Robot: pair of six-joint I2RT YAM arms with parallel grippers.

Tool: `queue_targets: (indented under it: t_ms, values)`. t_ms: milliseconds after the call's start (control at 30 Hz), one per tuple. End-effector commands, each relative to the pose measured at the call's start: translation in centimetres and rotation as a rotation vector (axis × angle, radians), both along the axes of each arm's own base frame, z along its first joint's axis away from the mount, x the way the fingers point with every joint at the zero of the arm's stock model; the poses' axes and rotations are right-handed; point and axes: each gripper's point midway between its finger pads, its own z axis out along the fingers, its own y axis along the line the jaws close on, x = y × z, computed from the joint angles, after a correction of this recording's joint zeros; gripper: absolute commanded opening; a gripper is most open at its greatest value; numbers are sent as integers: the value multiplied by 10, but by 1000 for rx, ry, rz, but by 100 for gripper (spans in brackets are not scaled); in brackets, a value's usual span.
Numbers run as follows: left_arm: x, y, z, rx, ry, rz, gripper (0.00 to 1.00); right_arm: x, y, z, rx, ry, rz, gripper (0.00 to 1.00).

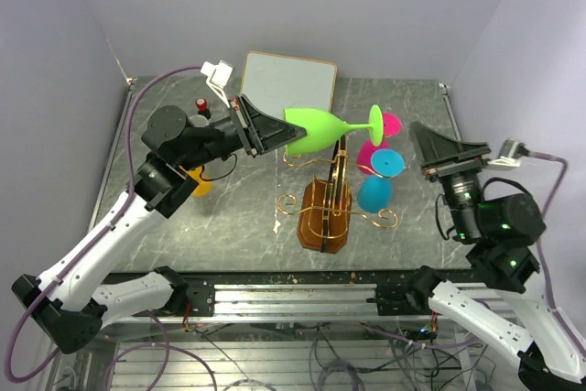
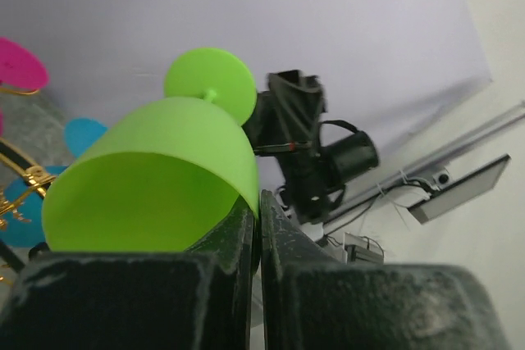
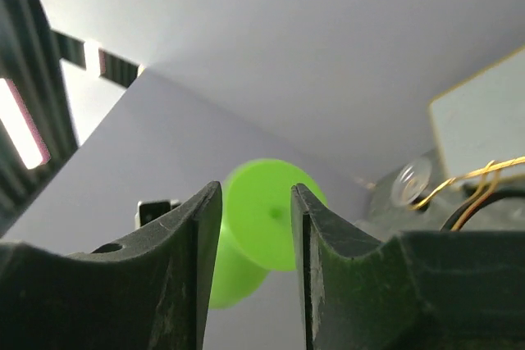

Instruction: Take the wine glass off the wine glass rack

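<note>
A lime-green wine glass (image 1: 316, 130) hangs on its side above the wine glass rack (image 1: 325, 212), bowl to the left and foot to the right. My left gripper (image 1: 282, 132) is shut on the rim of its bowl (image 2: 156, 178), one finger inside and one outside. The rack is a brown violin-shaped stand with gold wire arms (image 2: 29, 174). To the right my right gripper (image 1: 419, 133) stands open and clear of the glass. In the right wrist view the green foot (image 3: 271, 211) shows well beyond the gap, with nothing between the fingers (image 3: 201, 227).
One pink glass (image 1: 389, 123) and one blue glass (image 1: 377, 191) hang on the rack's right arms. A white framed board (image 1: 288, 84) leans at the back. A small red-capped item (image 1: 202, 105) and a yellow object (image 1: 197, 185) sit under the left arm.
</note>
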Motion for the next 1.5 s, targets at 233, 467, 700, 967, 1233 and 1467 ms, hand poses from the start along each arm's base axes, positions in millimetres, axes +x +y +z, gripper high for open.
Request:
queue_targets:
  t_ms: [233,467,700,967,1233,1467]
  values:
    - [32,41,-55,457,106,312,7,-12,-68,8,-601,-34,-319,44]
    - [20,125,-76,722,156,594,7,-30,-68,-7,-814,-100,-252,57]
    - [1,183,-120,906,231,743,7,-39,-77,-17,-813,-79,-248,59]
    - [-1,225,-193,1325,317,795,7,-52,-95,-11,-728,-105,-300,59]
    - [18,222,-244,1511,333,758,7,-57,-84,-28,-688,-75,-217,59]
    - [30,222,-284,1576,398,752,7,-63,-91,-24,-686,-76,-226,60]
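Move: The left hand holds the green wine glass by its bowl, foot towards the right. The bare table spot it is taken to is about 7 cm ahead, 23 cm to the left and 47 cm below that hand. The standing orange glass is about 18 cm ahead, 24 cm left and 38 cm down; the rack is roughly 6 cm ahead, 8 cm right and 30 cm down. From the empty right hand the spot is about 7 cm ahead, 41 cm left and 45 cm below. Leftward and down, the left arm swings the green glass away from above the rack: a small dip forward, a sweep of about 20 cm left, then mostly a descent, some 27 cm lower in all. Its wrist turns roughly 100 degrees, bringing the sideways fingers steeply down and forward, grip kept. The empty right hand draws away right and back, rolling and opening wider. ##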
